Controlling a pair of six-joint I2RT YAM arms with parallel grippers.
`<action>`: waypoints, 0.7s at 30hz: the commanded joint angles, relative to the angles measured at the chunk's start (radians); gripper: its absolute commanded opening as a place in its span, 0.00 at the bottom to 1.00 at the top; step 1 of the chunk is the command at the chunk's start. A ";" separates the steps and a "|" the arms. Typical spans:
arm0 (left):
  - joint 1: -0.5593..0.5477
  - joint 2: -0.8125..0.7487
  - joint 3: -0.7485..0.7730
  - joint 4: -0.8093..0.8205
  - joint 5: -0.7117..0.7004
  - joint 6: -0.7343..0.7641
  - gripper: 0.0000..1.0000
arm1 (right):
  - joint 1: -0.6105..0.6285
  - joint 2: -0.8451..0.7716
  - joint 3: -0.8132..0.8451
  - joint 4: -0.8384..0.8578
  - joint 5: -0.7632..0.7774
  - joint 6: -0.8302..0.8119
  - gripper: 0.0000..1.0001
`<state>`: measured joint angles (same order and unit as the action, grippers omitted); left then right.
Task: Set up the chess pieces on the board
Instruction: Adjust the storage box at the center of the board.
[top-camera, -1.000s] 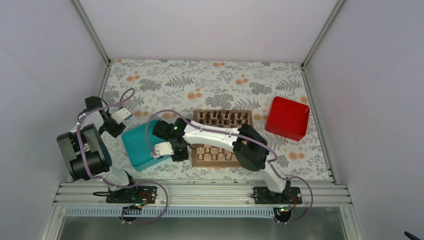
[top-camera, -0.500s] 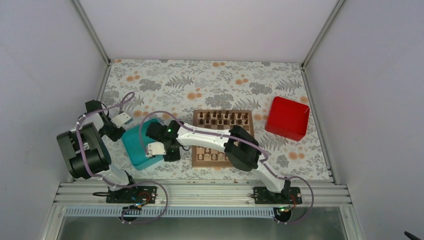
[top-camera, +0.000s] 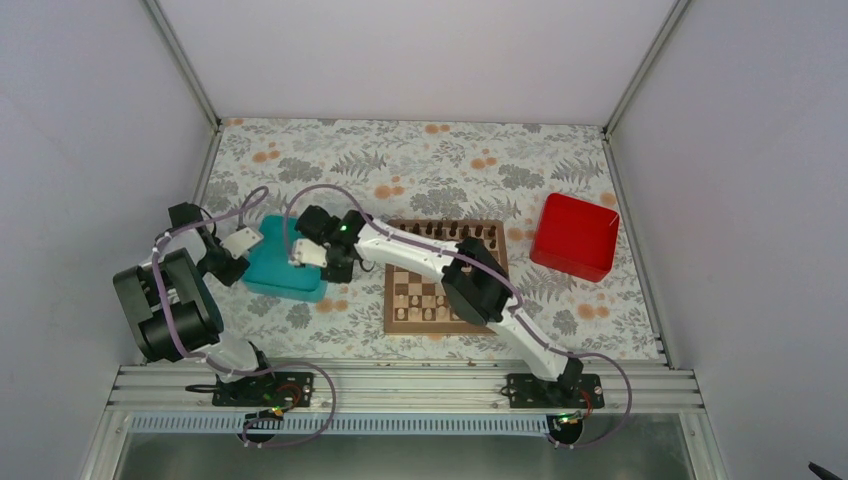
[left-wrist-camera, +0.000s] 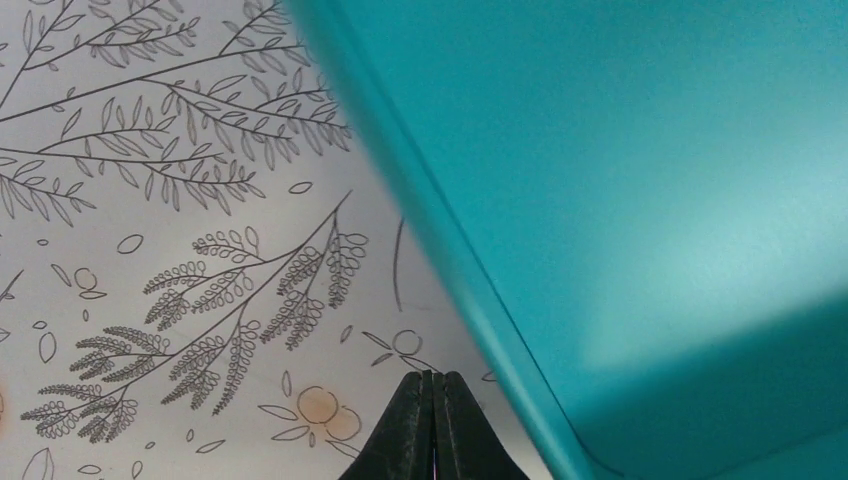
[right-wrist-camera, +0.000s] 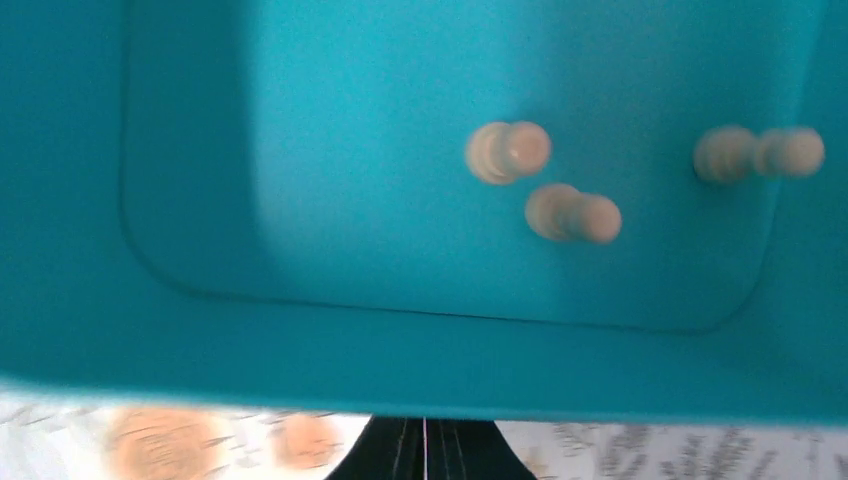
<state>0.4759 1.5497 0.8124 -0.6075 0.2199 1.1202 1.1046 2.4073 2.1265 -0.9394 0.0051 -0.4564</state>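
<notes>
The board (top-camera: 395, 318) lies in the middle of the table. Pale chess pieces (top-camera: 430, 312) stand on its near rows and dark ones (top-camera: 445, 233) along its far row. Three more pale pieces (right-wrist-camera: 508, 152) stand upright inside a teal tray (right-wrist-camera: 300, 120), blurred in the right wrist view. My right gripper (right-wrist-camera: 425, 428) is shut and empty, its tips against the outside of the tray's wall (right-wrist-camera: 430, 370). From above it (top-camera: 325, 262) sits at the tray's right side. My left gripper (left-wrist-camera: 433, 380) is shut and empty over the cloth, just beside the tray's left wall (left-wrist-camera: 480, 300).
The teal tray (top-camera: 280, 270) sits left of the board between both grippers. A red square box (top-camera: 575, 235) stands to the board's right. Floral cloth (top-camera: 420, 165) covers the table. White walls enclose the back and both sides.
My right arm swung from the tray's near right corner to its far right side. The tray slid and turned away from me. The left arm barely moved.
</notes>
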 joint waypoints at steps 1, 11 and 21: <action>-0.002 -0.042 -0.010 -0.089 0.047 0.040 0.02 | -0.044 0.042 0.066 0.114 0.032 0.044 0.04; -0.058 -0.160 -0.033 -0.214 0.175 0.031 0.02 | -0.081 -0.037 -0.026 0.180 0.076 0.033 0.04; -0.089 -0.275 0.112 -0.361 0.141 0.041 0.02 | -0.079 -0.169 -0.029 0.199 0.129 0.037 0.04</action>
<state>0.3779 1.3453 0.8097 -0.8600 0.3141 1.1358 1.0142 2.2929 2.0300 -0.7780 0.1352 -0.4385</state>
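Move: Both closed grippers flank the teal storage box. Its middle lies some 13 cm right of the left hand and 6 cm ahead, about level; from the right hand it is roughly 12 cm left, 3 cm ahead and 2 cm lower. Inside, two light pieces sit about 5 cm left and 3 cm ahead of the right hand, a third about 6 cm left and 8 cm ahead. The chessboard's middle is some 24 cm right of the right hand, level with it. Sweep the closed right gripper forward along the box's right wall, about 7 cm in all, easing slightly right, then lift it clear. Meanwhile bring the closed left gripper about 6 cm right against the back part of the left wall, pushing the box while rising and drawing back a little, with a slight clockwise turn. ##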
